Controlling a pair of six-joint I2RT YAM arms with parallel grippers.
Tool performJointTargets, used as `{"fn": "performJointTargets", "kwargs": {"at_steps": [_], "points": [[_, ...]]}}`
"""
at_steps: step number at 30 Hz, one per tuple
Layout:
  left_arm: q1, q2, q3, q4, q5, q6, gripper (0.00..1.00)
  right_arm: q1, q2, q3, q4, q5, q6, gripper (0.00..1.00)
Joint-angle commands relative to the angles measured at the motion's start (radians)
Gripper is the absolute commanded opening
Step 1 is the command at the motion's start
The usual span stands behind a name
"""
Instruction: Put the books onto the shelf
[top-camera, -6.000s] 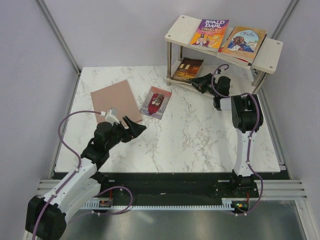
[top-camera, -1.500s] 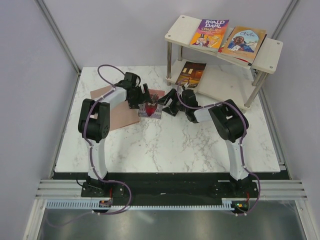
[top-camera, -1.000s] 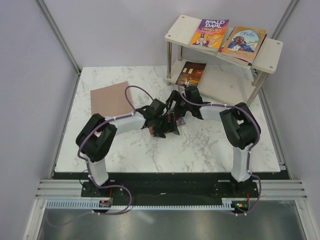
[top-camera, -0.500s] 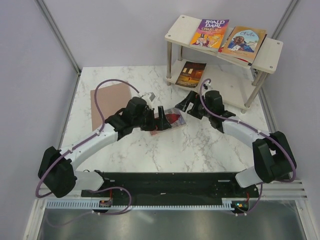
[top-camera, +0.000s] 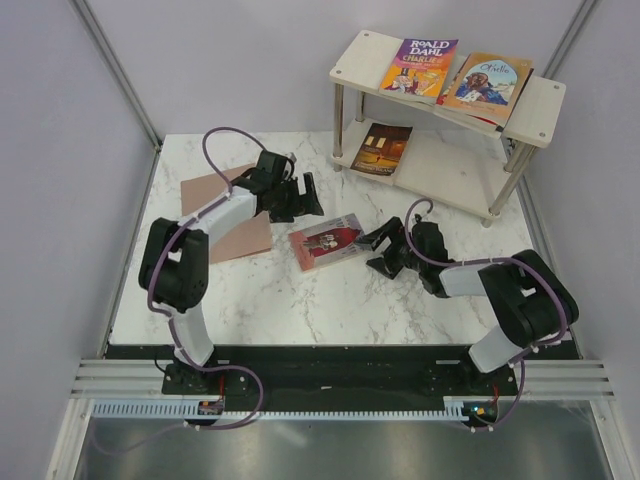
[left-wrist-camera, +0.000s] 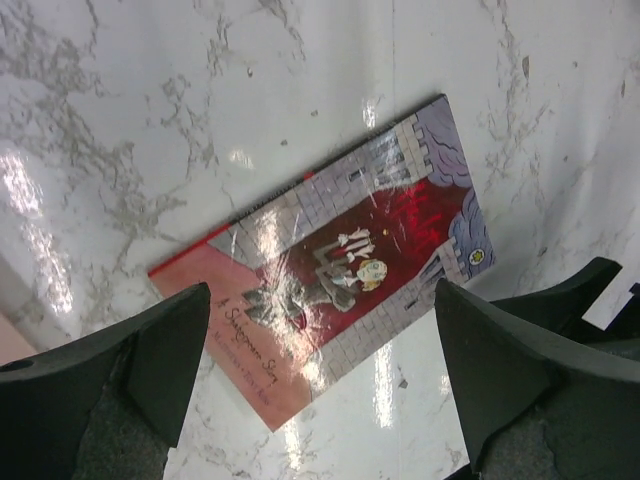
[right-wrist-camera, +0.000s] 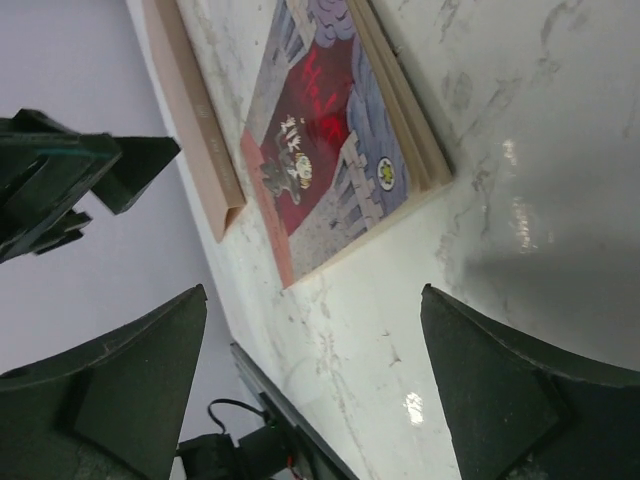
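Observation:
A pale pink-red book (top-camera: 327, 241) lies flat on the marble table, held by nothing. My left gripper (top-camera: 303, 197) hovers open above its far-left side; in the left wrist view the book (left-wrist-camera: 340, 270) lies under the open left gripper (left-wrist-camera: 325, 370). My right gripper (top-camera: 383, 252) stands open just right of it, low over the table; the right wrist view shows the book (right-wrist-camera: 320, 140) ahead of the open right gripper (right-wrist-camera: 315, 370). The shelf (top-camera: 540, 110) at the back right carries a Roald Dahl book (top-camera: 420, 66) and an orange Othello book (top-camera: 488, 80) on top, and a dark brown-orange book (top-camera: 381, 148) below.
A plain pinkish-brown book (top-camera: 215, 195) lies flat at the table's left, partly under the left arm; its edge (right-wrist-camera: 190, 110) shows in the right wrist view. Grey walls close in the table on both sides and at the back.
Both grippers have drawn back from the pink-red book: the left toward the table's far side, the right down to the book's right side. The book lies flat near the table's middle.

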Motion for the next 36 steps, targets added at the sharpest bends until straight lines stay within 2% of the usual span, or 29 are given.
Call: {"fn": "performJointTargets", "kwargs": {"at_steps": [1, 5, 8, 10, 14, 18, 21, 22, 25, 28, 31, 36], "points": [[0.012, 0.131, 0.121, -0.012, 0.053, 0.069, 1.0, 0.035, 0.081, -0.014, 0.257, -0.003, 0.159, 0.94], [0.012, 0.194, 0.124, -0.018, 0.095, 0.052, 0.98, 0.086, 0.216, -0.002, 0.34, 0.011, 0.244, 0.93], [0.011, 0.208, 0.077, -0.015, 0.105, 0.049, 0.98, 0.109, 0.323, 0.001, 0.506, 0.008, 0.346, 0.92], [0.011, 0.202, 0.043, -0.006, 0.113, 0.046, 0.98, 0.117, 0.363, 0.009, 0.551, 0.013, 0.38, 0.9], [0.006, 0.131, -0.118, 0.06, 0.177, 0.006, 0.96, 0.12, 0.402, 0.02, 0.584, 0.052, 0.389, 0.88], [-0.015, -0.005, -0.269, 0.137, 0.239, -0.055, 0.95, 0.121, 0.384, 0.059, 0.523, 0.057, 0.342, 0.84], [-0.047, -0.073, -0.356, 0.18, 0.248, -0.097, 0.95, 0.123, 0.358, 0.079, 0.472, 0.057, 0.297, 0.72], [-0.063, -0.106, -0.37, 0.186, 0.242, -0.104, 0.95, 0.123, 0.353, 0.083, 0.469, 0.056, 0.282, 0.51], [-0.067, -0.146, -0.396, 0.189, 0.222, -0.112, 0.95, 0.121, 0.339, 0.084, 0.466, 0.036, 0.257, 0.2], [-0.066, -0.174, -0.413, 0.201, 0.191, -0.098, 0.96, 0.121, 0.319, 0.093, 0.466, -0.012, 0.227, 0.12], [-0.064, -0.217, -0.442, 0.232, 0.171, -0.089, 0.96, 0.106, 0.29, 0.102, 0.467, -0.082, 0.193, 0.08], [-0.061, -0.309, -0.513, 0.309, 0.167, -0.111, 0.97, 0.075, 0.267, 0.096, 0.564, -0.181, 0.255, 0.07]]}}
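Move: The red Shakespeare book lies flat between the hands, its middle about 5 cm back and 5 cm to the right of the left hand, some 7 cm below. The tan board is 15 cm to the left hand's left and 2 cm farther out; the brown book on the lower shelf is about 16 cm ahead and 16 cm right. From the right hand, the Shakespeare book is 3 cm ahead, 9 cm left and 4 cm below. The left hand sinks about 6 cm onto the book and, fingers staying wide, drags back towards the robot some 12 cm to swing it round, easing up slightly at the end. Meanwhile the right hand slides about 6 cm left to the book, rolling its left side up some 15 degrees, then closes almost shut to pinch the book's right-hand edge and starts lifting it. ##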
